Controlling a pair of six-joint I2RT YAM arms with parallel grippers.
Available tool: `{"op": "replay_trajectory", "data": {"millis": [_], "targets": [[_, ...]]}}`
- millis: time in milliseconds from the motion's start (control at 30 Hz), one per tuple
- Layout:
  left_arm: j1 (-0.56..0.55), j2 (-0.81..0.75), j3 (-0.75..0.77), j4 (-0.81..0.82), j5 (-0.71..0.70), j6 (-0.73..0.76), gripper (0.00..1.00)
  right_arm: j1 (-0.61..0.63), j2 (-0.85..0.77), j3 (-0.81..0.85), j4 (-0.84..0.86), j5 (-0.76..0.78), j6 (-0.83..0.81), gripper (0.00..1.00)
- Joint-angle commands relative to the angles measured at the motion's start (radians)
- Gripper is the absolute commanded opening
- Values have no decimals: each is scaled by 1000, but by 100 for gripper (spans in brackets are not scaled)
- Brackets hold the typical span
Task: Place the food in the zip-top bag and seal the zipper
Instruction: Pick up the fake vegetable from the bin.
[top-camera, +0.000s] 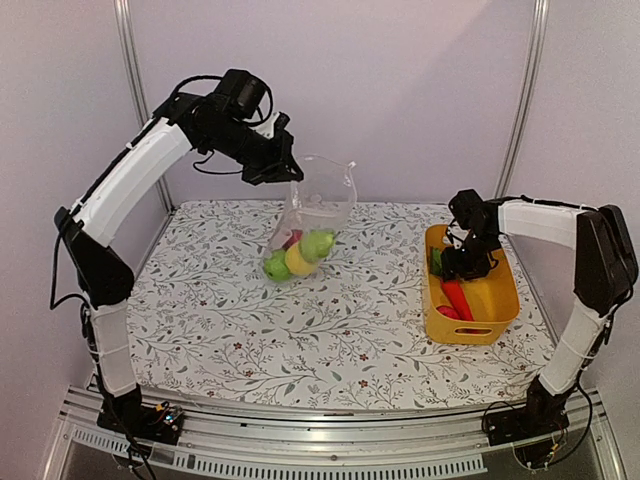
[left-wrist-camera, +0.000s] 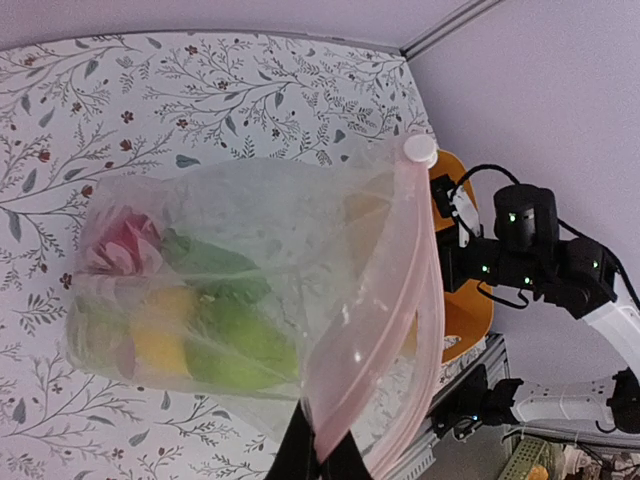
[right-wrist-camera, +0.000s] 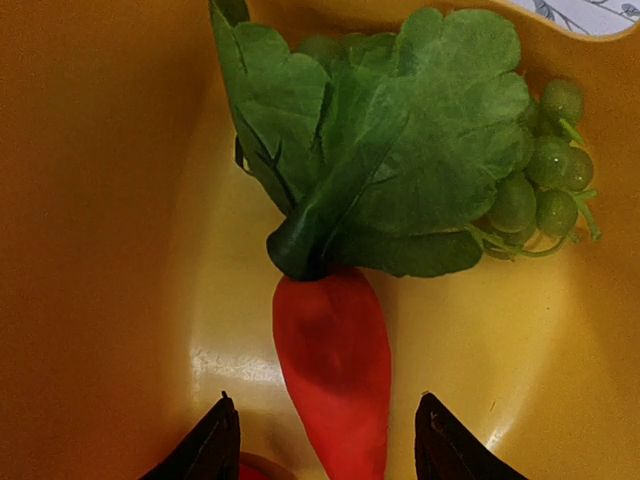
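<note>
The clear zip-top bag (top-camera: 322, 205) hangs above the table's far middle. My left gripper (top-camera: 285, 172) is shut on its mouth edge. In the left wrist view the pinkish zipper (left-wrist-camera: 400, 330) runs up from my left gripper (left-wrist-camera: 322, 462) to a white slider (left-wrist-camera: 420, 150). Red, yellow and green food (top-camera: 298, 258) lies in the bag's bottom. My right gripper (right-wrist-camera: 330, 445) reaches down into the yellow basket (top-camera: 495, 300), open, one finger on each side of the orange-red carrot (right-wrist-camera: 335, 370) with a gap on both sides. A green grape bunch (right-wrist-camera: 545, 180) lies beside the carrot's leaves (right-wrist-camera: 390, 170).
The basket stands at the table's right edge, and its walls (right-wrist-camera: 90, 250) close in around my right gripper. A small red piece (right-wrist-camera: 250, 470) peeks out by the left finger. Metal frame posts (top-camera: 130, 60) rise at the back corners.
</note>
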Motion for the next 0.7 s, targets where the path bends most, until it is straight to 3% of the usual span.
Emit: {"op": "replay_trajectory", "data": {"millis": [0,100,233,400,533,667], "targets": [[29,-35,-95,-18,27,-13,0,-4,102,65,24,33,-21,58],[30,-115,-229,94,79,-38,0,-5,159,97,31,52,-22,57],[26,-136,-274,94,87,-49,0,-5,208,120,46,50,-27,52],[13,-144,-277,98,98,-57,0,-7,247,109,59,51,-26,45],[8,-141,-253,98,119,-71,0,-11,238,85,59,46,-20,33],[-7,-133,-216,101,142,-90,0,-11,126,76,44,72,-12,28]]}}
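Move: The carrot lies in the orange bin, its gripping spot near the leafy end about 2 cm ahead of the right gripper and 6 cm below, level sideways. From the same gripper, the grapes are some 8 cm ahead and 4 cm to the right, and a red vegetable is roughly 4 cm back and 2 cm left. From the left gripper, holding the bag, the carrot is about 30 cm to the right, level fore and aft, and 30 cm below. Lower the right gripper about 5 cm into the bin while easing it some 3 cm forward, up to the carrot's leafy end. Then close the half-open fingers across the red top just under the leaves, staying low. With the left gripper, keep pinching the bag's rim while it dips about 5 cm and comes partway back up, drifting slightly back. ##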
